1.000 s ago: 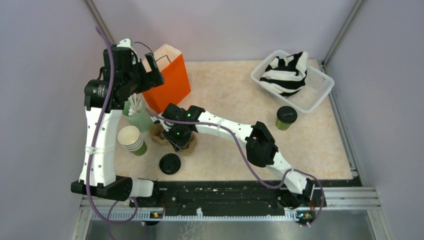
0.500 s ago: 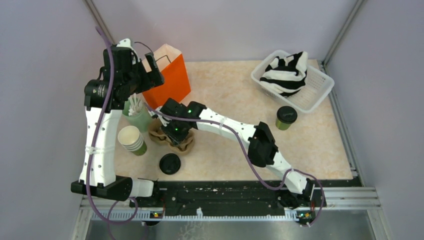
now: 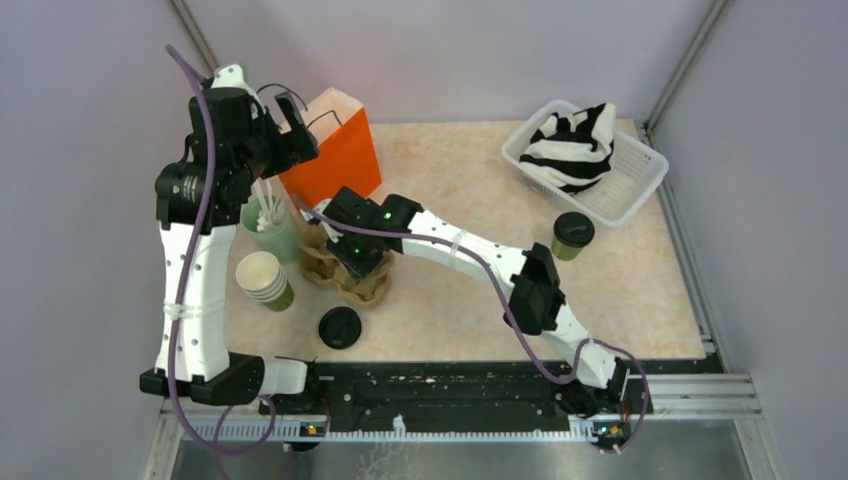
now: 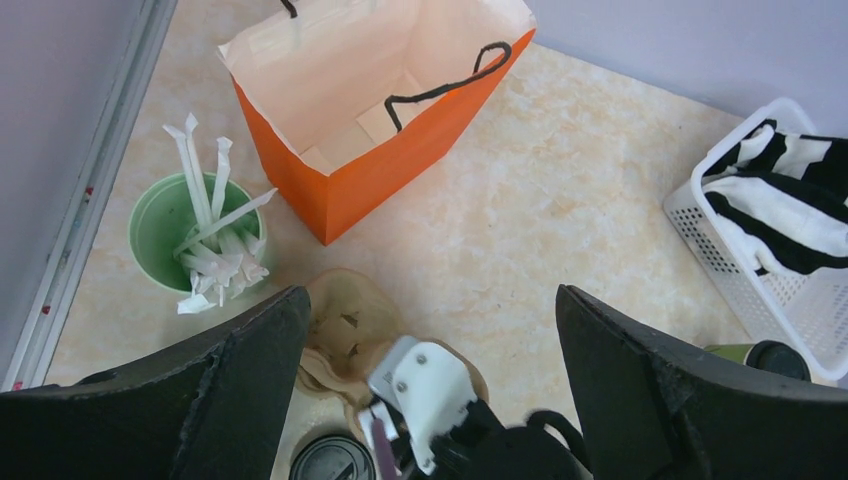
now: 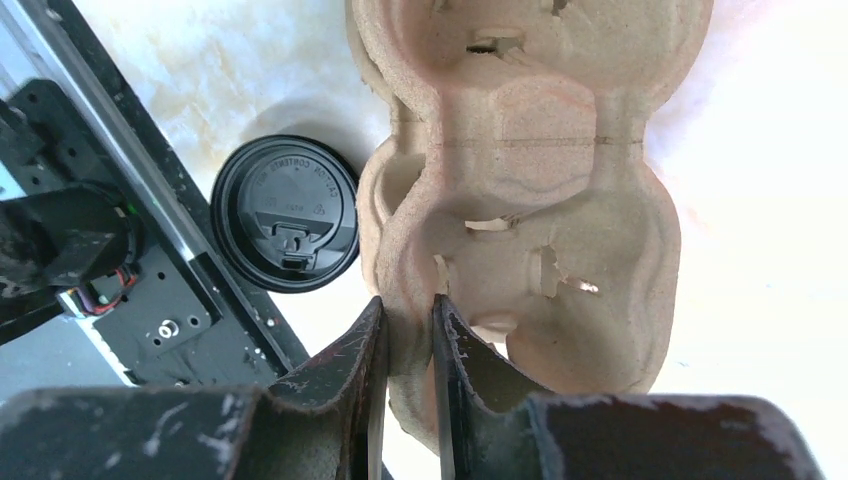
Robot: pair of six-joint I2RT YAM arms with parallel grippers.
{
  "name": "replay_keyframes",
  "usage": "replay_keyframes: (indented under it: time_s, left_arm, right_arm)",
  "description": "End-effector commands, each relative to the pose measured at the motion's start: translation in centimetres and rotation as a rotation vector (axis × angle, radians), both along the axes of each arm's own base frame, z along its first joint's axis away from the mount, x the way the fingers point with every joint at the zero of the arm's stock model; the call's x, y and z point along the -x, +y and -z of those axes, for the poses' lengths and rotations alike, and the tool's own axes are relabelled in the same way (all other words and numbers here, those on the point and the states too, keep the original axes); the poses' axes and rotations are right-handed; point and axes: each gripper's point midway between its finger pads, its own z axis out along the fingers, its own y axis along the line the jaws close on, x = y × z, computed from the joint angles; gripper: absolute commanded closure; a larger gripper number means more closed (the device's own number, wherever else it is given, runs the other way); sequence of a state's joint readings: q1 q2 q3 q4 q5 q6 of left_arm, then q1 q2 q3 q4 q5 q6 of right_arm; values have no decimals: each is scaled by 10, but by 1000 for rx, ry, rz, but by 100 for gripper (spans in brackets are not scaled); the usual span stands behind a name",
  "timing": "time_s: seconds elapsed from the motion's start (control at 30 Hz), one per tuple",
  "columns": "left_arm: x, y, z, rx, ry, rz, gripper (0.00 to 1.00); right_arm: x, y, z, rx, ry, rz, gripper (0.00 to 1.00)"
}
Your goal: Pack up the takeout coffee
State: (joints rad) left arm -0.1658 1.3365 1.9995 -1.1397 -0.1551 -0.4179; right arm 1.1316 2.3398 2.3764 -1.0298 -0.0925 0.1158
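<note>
The takeout coffee (image 3: 572,236), a green cup with a black lid, stands at the right beside the basket, far from both grippers; its top shows in the left wrist view (image 4: 771,356). My right gripper (image 3: 352,262) is shut on the rim of a brown pulp cup carrier (image 3: 372,289), whose wall is pinched between the jaws (image 5: 408,305). The carrier (image 5: 530,150) is empty. My left gripper (image 3: 292,125) is open and empty, high beside the orange paper bag (image 3: 340,165). From the left wrist view (image 4: 430,295) the bag (image 4: 380,170) stands open.
A loose black lid (image 3: 340,327) lies near the front edge, in front of the carrier (image 5: 285,213). A stack of lidless green cups (image 3: 264,279) and a green cup of straws (image 3: 270,225) stand at the left. A white basket (image 3: 640,185) with striped cloth sits at the back right.
My right gripper has carried the cup carrier a little away from the front edge, toward the orange bag. My left arm has shifted up and to the left.
</note>
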Motion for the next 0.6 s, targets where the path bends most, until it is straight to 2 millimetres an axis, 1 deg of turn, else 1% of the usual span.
replay_keyframes:
  time_s: [0.0,0.03,0.1,0.17,0.23,0.33,0.43,0.5,0.57]
  left_arm:
    - [-1,7,-39,13,-148,-47,1]
    - [-1,9,-40,11,-154,-56,1]
    - [-3,14,-41,0,-159,-80,1]
    - [-6,18,-42,-9,-163,-105,1]
    - [-14,17,-37,-23,-153,-99,1]
    - [-34,13,-21,-60,-113,-73,1]
    - [-63,-5,-5,-110,-100,55,1]
    - [-82,-14,10,-132,-72,110,1]
    - [-98,-14,28,-163,-29,120,1]
  right_arm:
    - [-5,-15,-107,-175,-137,62,100]
    - [-5,-20,-110,-175,-144,65,100]
    - [-9,-35,-118,-157,-182,102,100]
    - [-14,-56,-122,-123,-214,150,100]
    - [-20,-86,-118,-74,-222,212,100]
    - [-30,-136,-111,-54,-217,309,100]
    - [-38,-185,-105,-87,-177,408,100]
    - [-46,-220,-109,-99,-170,485,100]
    - [-55,-249,-117,-95,-184,553,100]
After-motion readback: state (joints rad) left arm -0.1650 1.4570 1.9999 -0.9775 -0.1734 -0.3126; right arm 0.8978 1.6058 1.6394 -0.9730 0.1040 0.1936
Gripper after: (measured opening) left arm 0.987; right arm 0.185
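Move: The right hand holds the upper cup carrier; the lidded coffee it is taken towards stands about 43 cm to its right, 7 cm ahead and a little lower. Just under the hand, some 4 cm left and 2 cm ahead, lies the second carrier; the loose black lid is 5 cm left and 9 cm back. From the left hand the coffee lies roughly 54 cm right, 3 cm back, far below. The right hand lifts its carrier about 10 cm, then swings some 20 cm right towards the coffee; left edges forward. ##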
